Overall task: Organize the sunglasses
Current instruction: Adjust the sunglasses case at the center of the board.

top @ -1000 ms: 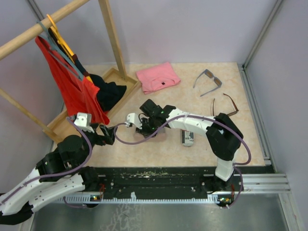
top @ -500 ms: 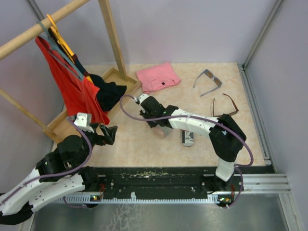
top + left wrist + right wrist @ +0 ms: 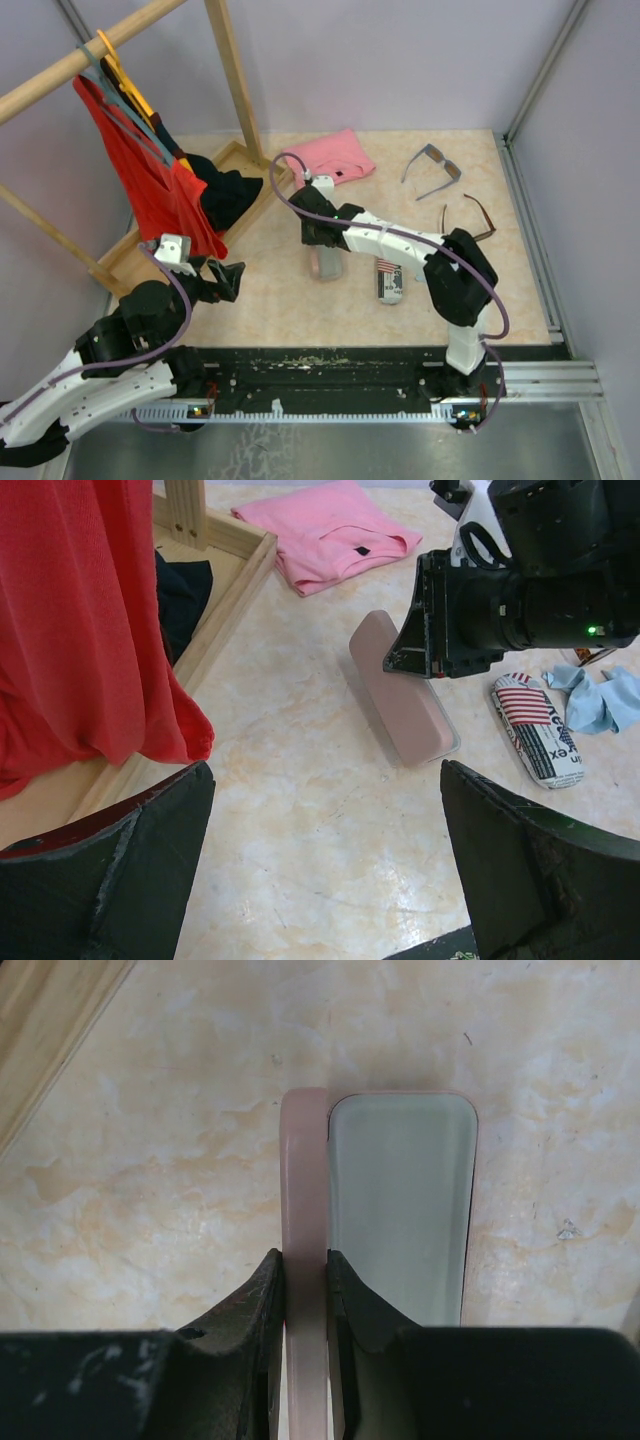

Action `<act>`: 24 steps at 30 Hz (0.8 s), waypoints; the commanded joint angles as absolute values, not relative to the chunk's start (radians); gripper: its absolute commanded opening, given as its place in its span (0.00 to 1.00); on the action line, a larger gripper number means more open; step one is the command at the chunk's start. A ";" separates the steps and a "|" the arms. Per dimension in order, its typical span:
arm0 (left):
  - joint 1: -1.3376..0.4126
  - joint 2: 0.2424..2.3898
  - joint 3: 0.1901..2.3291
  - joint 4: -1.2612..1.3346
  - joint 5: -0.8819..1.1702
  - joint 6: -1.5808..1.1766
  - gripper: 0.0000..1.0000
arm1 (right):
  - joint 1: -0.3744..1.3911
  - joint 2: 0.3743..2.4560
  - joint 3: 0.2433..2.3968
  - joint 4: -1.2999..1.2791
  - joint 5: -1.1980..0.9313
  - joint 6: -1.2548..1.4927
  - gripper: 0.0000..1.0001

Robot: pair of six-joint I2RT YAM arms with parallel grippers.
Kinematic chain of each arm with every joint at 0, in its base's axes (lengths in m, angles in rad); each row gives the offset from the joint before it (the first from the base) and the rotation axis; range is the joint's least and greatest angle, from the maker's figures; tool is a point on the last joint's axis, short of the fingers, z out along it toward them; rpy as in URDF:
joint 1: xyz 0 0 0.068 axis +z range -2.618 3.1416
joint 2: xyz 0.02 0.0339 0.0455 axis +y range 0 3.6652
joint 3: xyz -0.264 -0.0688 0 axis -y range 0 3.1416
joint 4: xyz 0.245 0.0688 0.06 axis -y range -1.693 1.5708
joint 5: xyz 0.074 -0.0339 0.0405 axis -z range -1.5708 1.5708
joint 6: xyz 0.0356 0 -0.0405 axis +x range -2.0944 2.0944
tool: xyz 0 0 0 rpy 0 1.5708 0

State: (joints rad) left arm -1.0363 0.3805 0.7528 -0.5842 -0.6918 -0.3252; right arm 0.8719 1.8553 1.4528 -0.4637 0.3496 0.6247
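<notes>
Two pairs of sunglasses lie at the far right of the table: a grey-blue pair [image 3: 432, 166] and, nearer, a thin brown pair [image 3: 468, 220]. Neither gripper is near them. My right gripper [image 3: 320, 238] [image 3: 304, 1260] is shut on the thin pink wall of the pink case [image 3: 325, 263] [image 3: 400, 705] [image 3: 303, 1170], which lies open on the table and shows a pale grey-green inside [image 3: 400, 1200]. My left gripper [image 3: 228, 278] [image 3: 325, 860] hovers wide open over bare table at the near left, holding nothing.
A flag-patterned case [image 3: 390, 281] [image 3: 540, 742] lies right of the pink one, with a light blue cloth [image 3: 600, 695] beside it. A folded pink garment [image 3: 328, 160] lies at the back. A wooden rack [image 3: 235, 75] with a red garment [image 3: 150, 180] stands at the left.
The right arm's wrist has swung from the middle toward the back of the table, still gripping the pink case, which now shows below it. The left arm has not moved.
</notes>
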 commanded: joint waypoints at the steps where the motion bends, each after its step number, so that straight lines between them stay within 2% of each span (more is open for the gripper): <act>1: -1.038 0.374 0.745 -0.572 -0.680 -0.323 0.99 | 0.855 1.885 1.479 -0.421 0.391 0.733 0.09; 5: -1.038 0.375 0.745 -0.572 -0.680 -0.323 0.99 | 0.846 1.896 1.483 -0.427 0.381 0.737 0.16; 13: -1.037 0.376 0.745 -0.573 -0.684 -0.322 0.99 | 0.833 1.886 1.476 -0.410 0.344 0.701 0.42; 16: -1.038 0.381 0.745 -0.572 -0.686 -0.321 0.99 | 0.833 1.872 1.478 -0.398 0.318 0.674 0.50; 19: -1.037 0.386 0.745 -0.574 -0.689 -0.321 0.99 | 0.834 1.827 1.459 -0.371 0.303 0.629 0.53; 24: -1.037 0.399 0.744 -0.571 -0.689 -0.318 0.99 | 0.828 1.679 1.347 -0.249 0.316 0.498 0.52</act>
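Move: The right hand holds the sunglasses case by its upright pink side, the case's middle about 2 cm back, 1 cm right and 5 cm below; the board is just under it. The striped pouch lies some 17 cm right and 6 cm back, the pink shirt about 23 cm ahead and 2 cm right. From the idle left hand, the case is roughly 12 cm ahead, 20 cm right and 18 cm lower. The right hand lowers the case about 2.5 cm onto the board, opens to release it, then rises some 1.5 cm. ##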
